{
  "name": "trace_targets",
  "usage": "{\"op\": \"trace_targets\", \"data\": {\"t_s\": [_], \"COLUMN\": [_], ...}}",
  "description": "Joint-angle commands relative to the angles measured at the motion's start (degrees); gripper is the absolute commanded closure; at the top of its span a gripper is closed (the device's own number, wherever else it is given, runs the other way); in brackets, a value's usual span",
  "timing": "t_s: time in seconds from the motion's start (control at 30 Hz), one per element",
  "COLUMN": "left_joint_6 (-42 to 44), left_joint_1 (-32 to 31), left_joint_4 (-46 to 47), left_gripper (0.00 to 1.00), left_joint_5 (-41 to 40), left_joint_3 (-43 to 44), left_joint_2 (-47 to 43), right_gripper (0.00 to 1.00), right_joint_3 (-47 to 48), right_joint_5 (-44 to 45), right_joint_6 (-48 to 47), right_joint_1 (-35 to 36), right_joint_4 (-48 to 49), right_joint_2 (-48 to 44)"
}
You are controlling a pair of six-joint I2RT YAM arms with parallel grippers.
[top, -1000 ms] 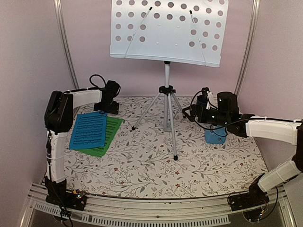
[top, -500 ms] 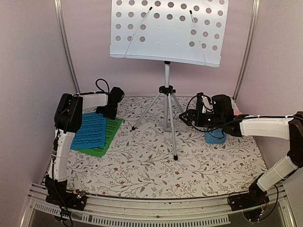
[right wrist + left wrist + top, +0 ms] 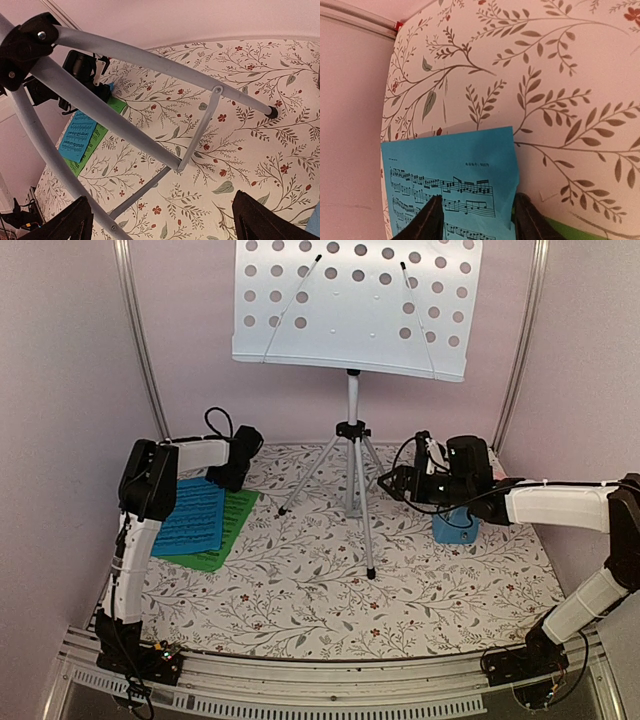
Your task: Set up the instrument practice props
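The pale perforated music stand [image 3: 355,305] stands on its silver tripod [image 3: 352,470] at the back centre. A blue music sheet [image 3: 190,518] lies flat on a green sheet [image 3: 228,530] at the left. My left gripper [image 3: 225,480] is down at their far end. In the left wrist view its fingers straddle the blue sheet's [image 3: 455,170] far right corner, still apart, with the sheet's edge curled against the right finger [image 3: 527,220]. My right gripper [image 3: 395,480] hangs wide open beside the tripod legs [image 3: 125,55], holding nothing. The blue metronome [image 3: 455,528] sits under the right arm.
Pink walls close in the left, back and right sides, with metal posts [image 3: 140,340] in the back corners. A floral cloth [image 3: 320,590] covers the table. The tripod's front leg [image 3: 366,540] reaches toward the middle. Cables loop off both wrists.
The left gripper has lowered slightly at the sheets' far end, and its jaws have narrowed around the blue sheet's corner. The right gripper has moved left, closer to the tripod.
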Motion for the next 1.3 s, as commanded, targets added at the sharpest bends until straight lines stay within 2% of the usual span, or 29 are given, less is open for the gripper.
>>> {"op": "trace_targets", "data": {"t_s": [0.0, 0.2, 0.33, 0.67, 0.83, 1.0, 1.1, 1.27], "left_joint_6": [-0.1, 1.1, 0.3, -10.0, -15.5, -31.1, -40.3, -58.8], "left_joint_1": [1.2, 1.8, 1.4, -3.3, -10.3, -17.1, -22.2, -29.0], "left_joint_4": [0.2, 0.9, 3.6, 6.6, 7.7, -1.5, -3.4, -17.3], "left_gripper": [0.55, 0.73, 1.00, 1.00, 1.00, 1.00, 1.00, 1.00], "left_joint_5": [-0.9, -2.0, -2.3, -2.0, -4.6, -5.1, -4.5, -5.2], "left_joint_3": [0.0, -0.4, -4.1, -22.1, -33.5, -38.6, -41.0, -36.6], "left_joint_2": [1.1, 0.7, -5.1, -31.4, -43.6, -53.2, -57.8, -57.7], "right_gripper": [0.01, 0.01, 0.01, 0.01, 0.01, 0.01, 0.01, 0.01], "right_joint_3": [1.9, 1.4, 0.3, -6.0, -7.0, -8.7, -7.7, -4.7], "right_joint_5": [-1.0, -0.9, -2.7, -8.0, -11.2, -6.3, -2.5, 3.6], "right_joint_6": [-0.2, -0.4, -0.7, 0.4, 0.3, 0.1, 1.8, 6.0], "right_joint_1": [-0.4, -0.4, -0.5, -0.4, 0.4, 5.7, 9.1, 15.6], "right_joint_4": [0.2, -0.1, 0.2, 5.9, 6.7, 9.4, 10.0, 9.6], "right_joint_2": [-0.6, -2.2, -3.6, -10.6, -12.5, -14.4, -13.0, -8.9]}}
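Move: Down at table level, the left hand has its half-open fingers at the blue sheet's right edge near the far corner; the sheet's middle lies about 9 cm back and 6 cm left. The green sheet, partly underneath it, centres some 14 cm straight back from the hand, and the music stand's left foot is roughly 23 cm right and 11 cm back. From the right hand, the blue sheet's middle lies about 55 cm left, 10 cm ahead and 17 cm below. Closing fully on the blue sheet's right edge while easing a little left, the left hand pinches the paper, then sweeps it about 20 cm up and 20 cm back, drifting right over the last part, the fingers tilting up and rolling right side up. The right hand, still empty and wide open, draws back some 9 cm, rising and then swinging left. ##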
